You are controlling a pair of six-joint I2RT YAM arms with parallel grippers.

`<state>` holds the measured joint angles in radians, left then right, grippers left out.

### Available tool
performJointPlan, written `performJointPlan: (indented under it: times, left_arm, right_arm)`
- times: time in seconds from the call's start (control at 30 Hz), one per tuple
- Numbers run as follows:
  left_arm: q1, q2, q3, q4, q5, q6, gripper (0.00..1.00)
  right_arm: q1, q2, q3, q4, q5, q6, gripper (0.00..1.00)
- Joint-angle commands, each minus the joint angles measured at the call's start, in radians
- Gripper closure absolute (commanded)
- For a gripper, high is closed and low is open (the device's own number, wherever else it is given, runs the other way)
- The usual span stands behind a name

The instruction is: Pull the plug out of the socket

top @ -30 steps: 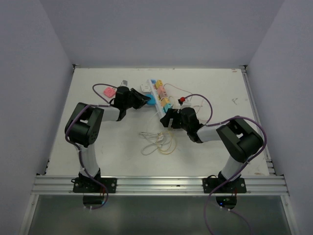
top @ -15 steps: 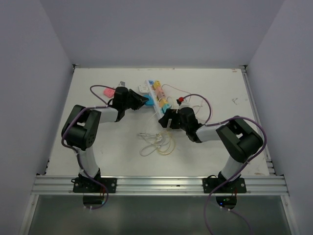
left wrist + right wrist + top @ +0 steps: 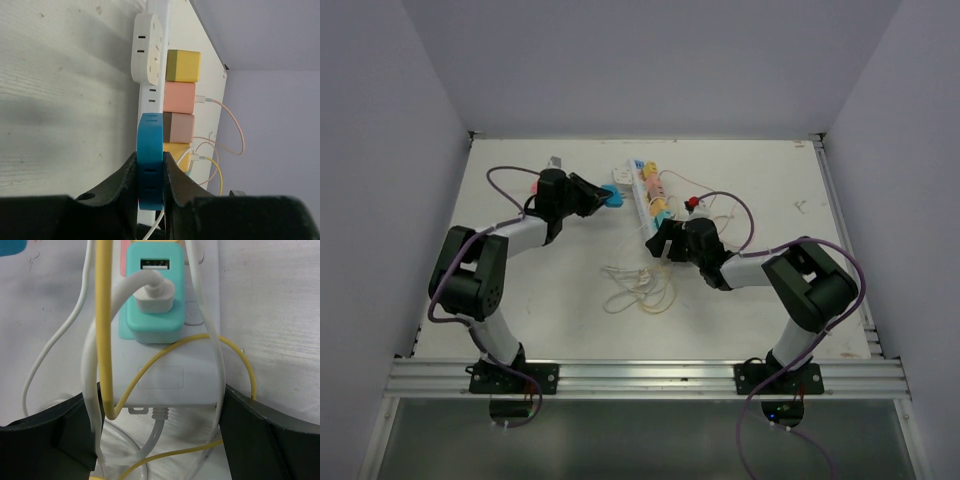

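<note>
The socket (image 3: 645, 195) is a long white strip lying at mid-table, with yellow (image 3: 183, 66) and pink (image 3: 179, 98) cube plugs seated in it. A flat blue plug (image 3: 150, 135) stands on edge between my left gripper's fingers, just left of the strip and off it. My left gripper (image 3: 150, 162) is shut on this blue plug (image 3: 613, 198). The right gripper (image 3: 160, 440) straddles the strip's near end (image 3: 165, 375), its wide-set fingers (image 3: 55, 430) pressed to both sides with cables pinched in. A teal plug (image 3: 154, 295) carrying a white USB lead sits just beyond.
A white multi-hole adapter (image 3: 146, 49) lies against the strip's far end. Yellow and white cables (image 3: 640, 290) coil on the table in front of the strip. Pink and yellow leads (image 3: 720, 210) trail to its right. Walls close in the table on three sides.
My left gripper has drawn back to the left with the blue plug, which was against the strip's side a second ago. The right gripper and the strip have stayed put.
</note>
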<state>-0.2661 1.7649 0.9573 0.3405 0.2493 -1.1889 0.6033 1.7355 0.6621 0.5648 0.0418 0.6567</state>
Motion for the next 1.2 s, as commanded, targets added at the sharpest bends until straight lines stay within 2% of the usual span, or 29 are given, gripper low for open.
performJointPlan:
  times: [0.0, 0.23, 0.4, 0.57, 0.83, 0.87, 0.97, 1.0, 1.07, 1.1, 1.17]
  left_arm:
    - [0.053, -0.085, -0.058, 0.020, 0.040, 0.040, 1.00]
    - [0.224, -0.168, -0.187, 0.074, 0.044, 0.121, 1.00]
    - [0.367, -0.102, -0.239, 0.169, 0.131, 0.124, 1.00]
    - [0.444, -0.024, -0.223, 0.169, 0.140, 0.156, 0.99]
    - [0.531, 0.085, -0.166, 0.157, 0.165, 0.215, 0.92]
    - [0.538, 0.091, -0.163, 0.157, 0.168, 0.216, 0.90]
    - [0.556, 0.102, -0.164, 0.155, 0.182, 0.232, 0.75]
    - [0.559, 0.102, -0.166, 0.144, 0.185, 0.241, 0.64]
    - [0.567, 0.097, -0.175, 0.131, 0.180, 0.250, 0.53]
    - [0.570, 0.094, -0.175, 0.109, 0.174, 0.261, 0.43]
    - [0.577, 0.084, -0.183, 0.071, 0.157, 0.276, 0.36]
  right_arm:
    - [-0.016, 0.073, -0.050, -0.267, 0.078, 0.032, 1.00]
    - [-0.016, 0.082, -0.042, -0.264, 0.061, 0.024, 1.00]
    - [-0.017, 0.081, -0.045, -0.261, 0.058, 0.024, 1.00]
    - [-0.016, 0.090, -0.038, -0.263, 0.050, 0.021, 1.00]
    - [-0.016, 0.093, -0.038, -0.264, 0.046, 0.017, 1.00]
    - [-0.016, 0.093, -0.036, -0.264, 0.047, 0.018, 1.00]
    - [-0.016, 0.095, -0.035, -0.264, 0.046, 0.017, 1.00]
    - [-0.016, 0.096, -0.035, -0.264, 0.044, 0.017, 1.00]
    - [-0.017, 0.098, -0.033, -0.264, 0.043, 0.017, 1.00]
    - [-0.016, 0.099, -0.033, -0.264, 0.041, 0.015, 1.00]
    - [-0.016, 0.098, -0.033, -0.264, 0.040, 0.014, 1.00]
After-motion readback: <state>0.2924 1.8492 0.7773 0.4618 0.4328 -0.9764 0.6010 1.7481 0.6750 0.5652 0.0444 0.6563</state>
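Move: The left hand already holds the blue plug, clear of the socket strip. It takes the plug to a bare spot of table about 21 cm to its left, 1 cm back and some 9 cm below it. The pink plug lies about 8 cm ahead and 19 cm left of the hand; the strip's middle is 3 cm ahead and 10 cm right, both low on the table. From the right hand, which grips the strip's near end, the bare spot is about 36 cm left and 8 cm ahead. Leftward, fast and nearly level at first, the left hand carries the blue plug about 23 cm away from the strip, sinking some 8 cm over the later part while turning roughly 15–20 degrees counter-clockwise. Down by the table, just nearer the base than the pink plug, it slows and opens its fingers wide. The right hand stays put and keeps its grip on the strip. ##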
